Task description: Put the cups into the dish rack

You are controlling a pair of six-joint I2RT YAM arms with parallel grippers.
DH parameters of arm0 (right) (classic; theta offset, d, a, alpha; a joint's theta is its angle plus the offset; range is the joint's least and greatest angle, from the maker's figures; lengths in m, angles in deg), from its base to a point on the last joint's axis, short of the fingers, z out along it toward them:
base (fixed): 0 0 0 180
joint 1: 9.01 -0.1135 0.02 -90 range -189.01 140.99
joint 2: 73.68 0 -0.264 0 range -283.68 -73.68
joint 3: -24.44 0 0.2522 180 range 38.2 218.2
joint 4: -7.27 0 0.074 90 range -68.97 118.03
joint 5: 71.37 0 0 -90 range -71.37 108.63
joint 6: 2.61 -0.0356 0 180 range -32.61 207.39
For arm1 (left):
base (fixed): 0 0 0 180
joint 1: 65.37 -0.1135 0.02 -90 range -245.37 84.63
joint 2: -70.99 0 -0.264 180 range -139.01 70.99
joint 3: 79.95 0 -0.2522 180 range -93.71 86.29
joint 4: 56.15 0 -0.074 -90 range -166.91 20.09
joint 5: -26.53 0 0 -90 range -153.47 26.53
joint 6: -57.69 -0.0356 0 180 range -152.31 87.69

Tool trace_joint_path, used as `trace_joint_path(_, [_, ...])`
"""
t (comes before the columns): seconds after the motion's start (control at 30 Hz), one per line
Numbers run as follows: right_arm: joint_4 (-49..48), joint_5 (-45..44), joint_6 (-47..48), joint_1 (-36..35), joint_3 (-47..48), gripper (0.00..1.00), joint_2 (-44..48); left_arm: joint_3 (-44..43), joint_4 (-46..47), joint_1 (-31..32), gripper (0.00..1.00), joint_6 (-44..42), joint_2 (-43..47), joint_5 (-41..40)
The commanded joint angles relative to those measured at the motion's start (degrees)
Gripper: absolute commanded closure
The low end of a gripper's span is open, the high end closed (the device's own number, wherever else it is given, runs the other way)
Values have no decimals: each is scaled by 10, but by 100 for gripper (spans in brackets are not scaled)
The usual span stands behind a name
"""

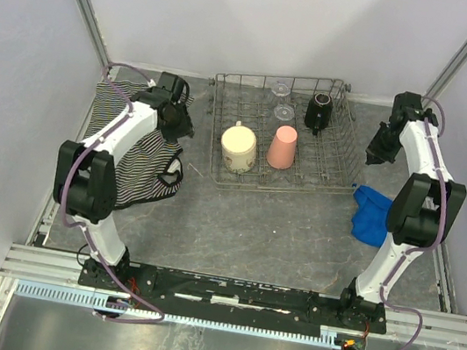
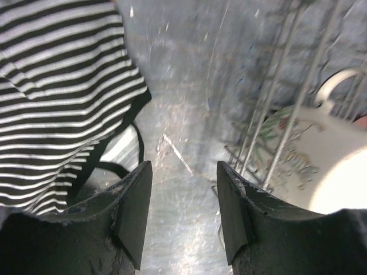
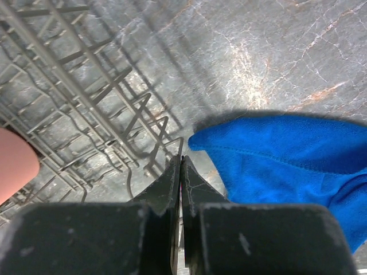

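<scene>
The grey wire dish rack stands at the back middle of the table. Inside it are a cream mug, a salmon-pink tumbler upside down, a black mug and a clear glass at the back. My left gripper hovers left of the rack, open with nothing between its fingers. Its wrist view shows the cream floral mug behind the rack's wires. My right gripper is off the rack's right side, shut and empty. The pink tumbler shows at the left edge.
A black-and-white striped cloth lies under and beside the left arm, also filling the left of its wrist view. A blue cloth lies right of the rack's front corner, just in front of the right gripper's tips.
</scene>
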Motion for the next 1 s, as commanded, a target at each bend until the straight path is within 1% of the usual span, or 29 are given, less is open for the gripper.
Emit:
trace_joint_path(0.0, [5,-25,9,3,-2,96,-14,33,20,13,44,18,5,24])
trace_joint_path(0.13, [-11,-20,6,3,-37,96,-11,43,26,17,43,18,-30,45])
trace_joint_path(0.23, [-22,-8,2,3,-57,96,-11,43,35,19,42,13,-57,45])
trace_joint_path(0.4, [-32,5,-2,-15,-76,95,-16,10,39,22,41,5,-106,56])
trace_joint_path(0.63, [-34,4,-10,-72,-60,95,-32,-47,40,22,41,4,-152,61])
trace_joint_path(0.97, [-24,7,-25,-108,9,95,-71,-91,40,22,40,6,-178,74])
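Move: The dish rack's middle lies about 31 cm to the left hand's right, 7 cm ahead and 7 cm below. In it, the white mug is 17 cm right and level with that hand, the pink cup 30 cm right and 3 cm ahead. From the shut right hand, the dish rack's middle is 28 cm left, 5 cm ahead and 6 cm below; the blue cloth lies about 15 cm back and 1 cm right, some 11 cm lower. Both hands sink 5–10 cm beside the dish rack, then left advances while shut right fingers push the rack leftward. ##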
